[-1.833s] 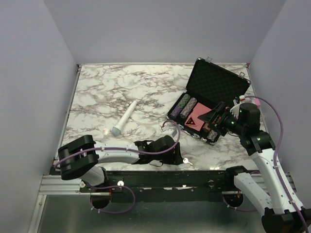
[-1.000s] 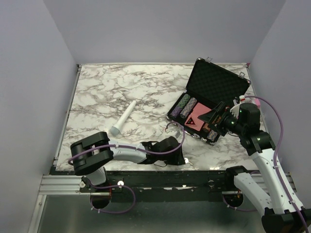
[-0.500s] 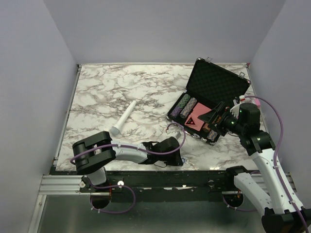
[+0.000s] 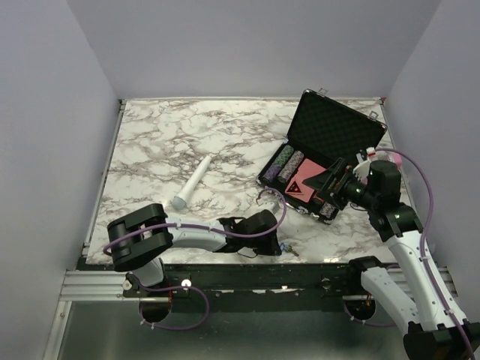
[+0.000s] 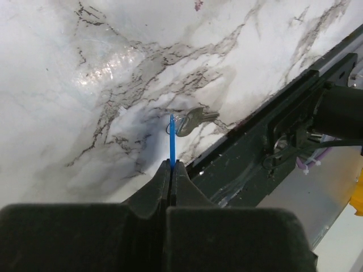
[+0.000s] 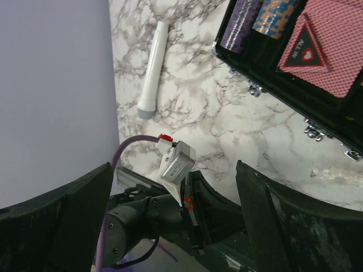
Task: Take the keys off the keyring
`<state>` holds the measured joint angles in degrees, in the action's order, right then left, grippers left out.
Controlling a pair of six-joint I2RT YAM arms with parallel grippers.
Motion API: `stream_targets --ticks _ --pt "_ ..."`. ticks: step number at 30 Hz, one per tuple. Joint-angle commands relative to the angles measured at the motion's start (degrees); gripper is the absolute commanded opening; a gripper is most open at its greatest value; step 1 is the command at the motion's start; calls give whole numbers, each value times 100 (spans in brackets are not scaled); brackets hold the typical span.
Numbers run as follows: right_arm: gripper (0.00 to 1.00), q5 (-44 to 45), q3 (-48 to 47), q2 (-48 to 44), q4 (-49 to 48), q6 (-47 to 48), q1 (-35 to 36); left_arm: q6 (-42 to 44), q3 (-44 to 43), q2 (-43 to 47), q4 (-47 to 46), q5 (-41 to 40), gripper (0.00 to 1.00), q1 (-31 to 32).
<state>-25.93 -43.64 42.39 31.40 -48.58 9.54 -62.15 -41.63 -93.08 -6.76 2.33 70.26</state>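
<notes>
In the left wrist view my left gripper [image 5: 171, 165] is shut on the thin blue head of a key [image 5: 172, 139], seen edge-on and standing up from the marble. Just past it a silvery key [image 5: 197, 116] lies flat, joined by the small keyring [image 5: 176, 127]. All this sits at the table's near edge. From above, the left gripper [image 4: 278, 244] is low at the front edge with the keys showing just right of its fingers. My right gripper [image 4: 331, 188] hovers open over the poker case with nothing between its fingers [image 6: 295, 221].
An open black case [image 4: 335, 129] with poker chips [image 4: 287, 163] and red cards [image 6: 326, 54] stands at the right. A white stick-like tool [image 4: 193, 181] lies left of centre. The black front rail [image 5: 266, 147] runs right beside the keys.
My left gripper has closed its jaws onto the blue key head at the front edge. The right arm has barely shifted.
</notes>
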Motion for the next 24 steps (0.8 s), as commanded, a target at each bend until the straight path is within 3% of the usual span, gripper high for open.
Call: stream_targets --ticks 1,11,15,19,24 --pt "96 -1000 399 -152 -940 -292 22 19 -380 570 867 -66 0 49" --pt "95 -1634 936 -723 -2751 -1021 21 -131 -1838 1160 3943 -636 0 40" --pt "95 -1731 1155 -768 -4051 -1610 22 -61 -2743 1239 5314 -979 0 32" --pt "94 -1731 1069 -426 -5142 -2067 39 62 -3237 1625 5984 -1050 0 -30" --pt "92 -1538 139 636 -5364 -1920 521 229 -3615 2205 6538 -875 0 -354"
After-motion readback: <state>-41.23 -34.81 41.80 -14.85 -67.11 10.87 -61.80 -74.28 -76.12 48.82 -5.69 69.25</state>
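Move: The keyring's blue fob is already pinched in the left fingers just over the table, with the keys about 4 cm to this hand's right and 1 cm nearer the base, a couple of centimetres lower. The open right gripper hangs some 13 cm farther out, 10 cm to the right and 19 cm higher; the chip case's middle is about 23 cm ahead and 9 cm right, roughly level. From the right hand the fob lies about 13 cm back, 9 cm left and 20 cm down. Held by its blue fob, the keyring goes up with the left hand, about 18 cm nearly straight at first, then drifting some 5 cm left as well, the shut fingers keeping their pinch. The right hand, wide open and empty, slips left and then climbs about 10 cm, its wrist swinging the fingers up from their downward slant and rolling its left side up some 25 degrees. ##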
